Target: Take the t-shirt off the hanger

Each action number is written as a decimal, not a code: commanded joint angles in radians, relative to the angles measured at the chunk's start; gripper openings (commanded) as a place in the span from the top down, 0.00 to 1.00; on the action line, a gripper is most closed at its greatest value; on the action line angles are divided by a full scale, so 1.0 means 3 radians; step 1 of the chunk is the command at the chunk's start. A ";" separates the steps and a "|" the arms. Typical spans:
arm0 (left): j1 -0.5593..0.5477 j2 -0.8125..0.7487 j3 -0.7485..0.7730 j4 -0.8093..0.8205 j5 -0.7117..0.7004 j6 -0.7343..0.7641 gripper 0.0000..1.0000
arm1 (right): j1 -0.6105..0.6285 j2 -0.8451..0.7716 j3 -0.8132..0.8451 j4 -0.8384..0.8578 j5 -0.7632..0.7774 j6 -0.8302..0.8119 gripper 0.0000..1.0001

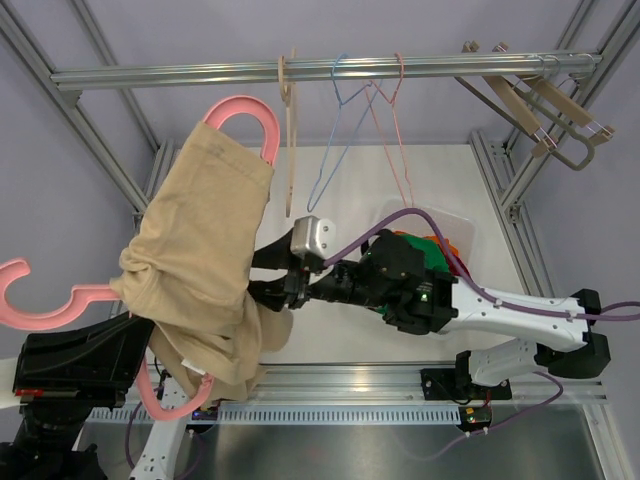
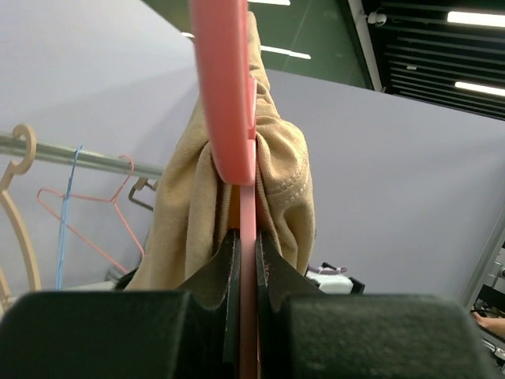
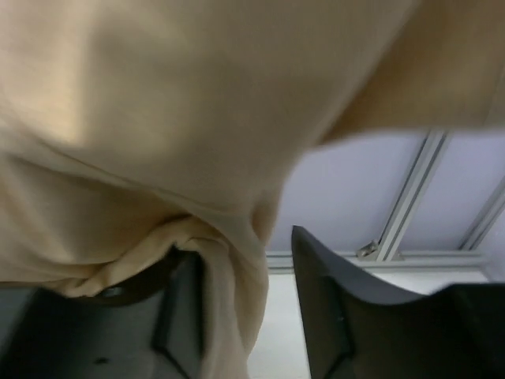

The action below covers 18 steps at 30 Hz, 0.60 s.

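Note:
A tan t-shirt (image 1: 200, 250) hangs bunched on a pink plastic hanger (image 1: 245, 108), whose curved ends stick out at the top and at the far left. My left gripper (image 2: 246, 237) is shut on a thin pink bar of the hanger, with the t-shirt (image 2: 284, 181) draped just above it. In the top view only that gripper's fingertips are hidden under the cloth. My right gripper (image 1: 262, 275) reaches in from the right at the shirt's lower edge. Its jaws (image 3: 245, 245) are open, and a fold of the t-shirt (image 3: 197, 118) lies over the left finger (image 3: 185, 316) and into the gap.
A metal rail (image 1: 420, 66) crosses the top with a wooden hanger (image 1: 290, 130), a blue wire hanger (image 1: 335, 130), a pink wire hanger (image 1: 395, 140) and more hangers at the right (image 1: 545, 110). A clear bin of coloured clothes (image 1: 455, 235) sits behind the right arm.

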<state>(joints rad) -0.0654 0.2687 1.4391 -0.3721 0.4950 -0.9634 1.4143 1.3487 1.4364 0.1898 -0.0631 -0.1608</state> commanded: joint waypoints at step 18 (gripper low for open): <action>-0.0385 -0.0103 -0.0599 -0.0288 0.0829 -0.0066 1.00 | -0.0199 -0.1070 0.0237 -0.0233 0.0793 0.0061 1.00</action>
<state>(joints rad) -0.1608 0.2169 1.2755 -0.4644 0.5999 -0.9451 1.3590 1.0782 1.4128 0.1169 -0.0021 -0.0929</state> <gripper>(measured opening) 0.076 0.019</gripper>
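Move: Right at the right hand, a fold of the t-shirt already lies between its half-open fingers, with the hanger's far end about 15 cm ahead and some 6 cm higher. The basket stands about 30 cm to its right, level with it in reach and roughly 45 cm below. From the left hand, which holds the pink hanger, that fold lies some 9 cm ahead, 11 cm to the right and 8 cm lower. Closing on the fold as it leaves, the right hand pinches the t-shirt and pulls it about 10 cm to the right and 7 cm up, away from the left hand, its fingertips tilting up some 10 degrees. The left hand keeps its grip on the hanger, sinking about 6 cm and easing slightly forward as it tips down and turns a little clockwise. ##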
